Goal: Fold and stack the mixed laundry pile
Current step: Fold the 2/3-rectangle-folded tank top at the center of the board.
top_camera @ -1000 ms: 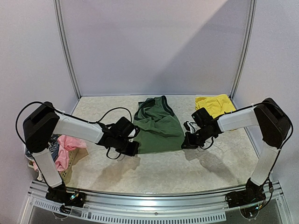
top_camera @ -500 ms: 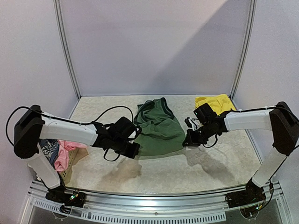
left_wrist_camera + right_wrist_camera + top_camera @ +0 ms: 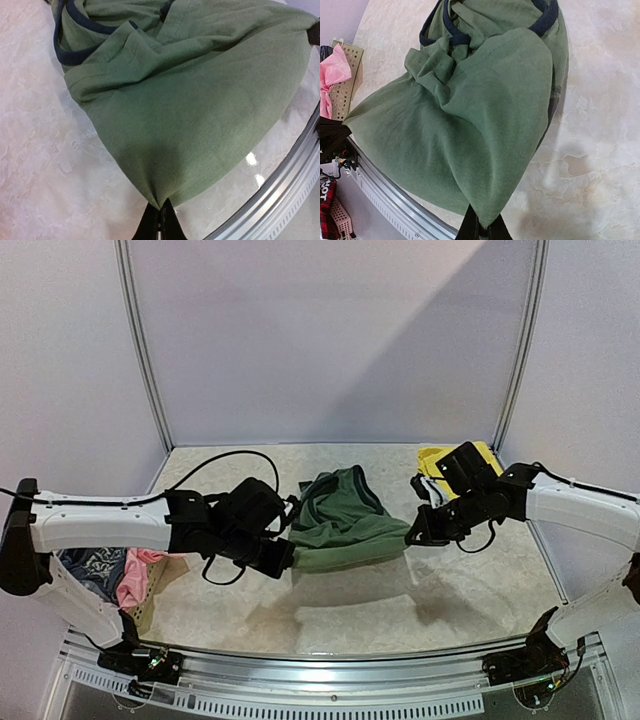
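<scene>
An olive-green sleeveless top [image 3: 340, 525] with dark navy trim hangs stretched between both grippers above the middle of the table. My left gripper [image 3: 285, 558] is shut on its left hem corner, the fabric [image 3: 195, 115] pinched at the fingertips [image 3: 161, 212]. My right gripper [image 3: 412, 537] is shut on the right hem corner, the cloth [image 3: 470, 120] bunching at the jaws [image 3: 487, 227]. The top's far end still rests on the table. Yellow shorts [image 3: 452, 460] lie at the back right, partly behind the right arm. A pink piece [image 3: 135, 575] and a blue-grey patterned piece [image 3: 92, 568] sit at the left.
A pale perforated basket [image 3: 160, 585] holds the pink and patterned garments at the table's left edge, seen also in the right wrist view as the basket [image 3: 345, 75]. A metal rail [image 3: 320, 665] runs along the table's near edge. Enclosure walls stand behind and at both sides.
Both grippers have lifted and moved toward the near edge with the green top's hem corners. The hem has risen off the table and the garment now folds over itself.
</scene>
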Available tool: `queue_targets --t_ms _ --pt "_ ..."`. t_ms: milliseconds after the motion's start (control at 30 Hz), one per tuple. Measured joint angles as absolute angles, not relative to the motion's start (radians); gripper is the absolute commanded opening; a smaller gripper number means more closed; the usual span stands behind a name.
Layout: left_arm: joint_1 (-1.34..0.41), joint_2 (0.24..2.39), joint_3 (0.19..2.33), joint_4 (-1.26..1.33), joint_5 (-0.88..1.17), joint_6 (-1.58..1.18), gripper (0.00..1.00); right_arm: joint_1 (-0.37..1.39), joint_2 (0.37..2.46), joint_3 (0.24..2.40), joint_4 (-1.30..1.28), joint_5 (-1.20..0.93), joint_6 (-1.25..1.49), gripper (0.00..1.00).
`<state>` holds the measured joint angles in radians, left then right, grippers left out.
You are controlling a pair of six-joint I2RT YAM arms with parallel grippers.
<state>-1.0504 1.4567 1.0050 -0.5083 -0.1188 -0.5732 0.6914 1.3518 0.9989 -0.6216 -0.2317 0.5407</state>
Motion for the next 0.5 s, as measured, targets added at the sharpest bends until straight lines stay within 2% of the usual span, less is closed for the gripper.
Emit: queue_targets --t_ms 333,500 --pt "-1.073 1.435 1.172 -0.651 -0.163 -0.576 0.0 0.701 1.323 1.217 -0.831 -0.12 0.542 0.0" --pt "-1.056 1.468 1.268 -0.691 -0.175 -0.556 0.0 0.701 1.392 1.354 -0.91 -0.019 0.538 0.0"
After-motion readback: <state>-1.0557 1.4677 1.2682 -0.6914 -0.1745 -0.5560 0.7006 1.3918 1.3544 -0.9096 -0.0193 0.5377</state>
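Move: The tank top's strap end, still lying on the board, has its middle about 24 cm ahead, 11 cm to the right and 11 cm below the left hand. From the right hand that same middle is some 21 cm ahead, 12 cm to the left and 13 cm below. The folded yellow garment is about 28 cm ahead and 20 cm to the right of the right hand; the laundry basket is level with the left hand, about 39 cm to its left. The tank top's hem, already off the board and still pinched at a corner by each shut gripper, is lifted about 8 cm farther by both hands together. The rise starts almost straight up, then also bends forward towards the strap end, more so on the right, whose fingertips swing some 10 degrees forward and up. ##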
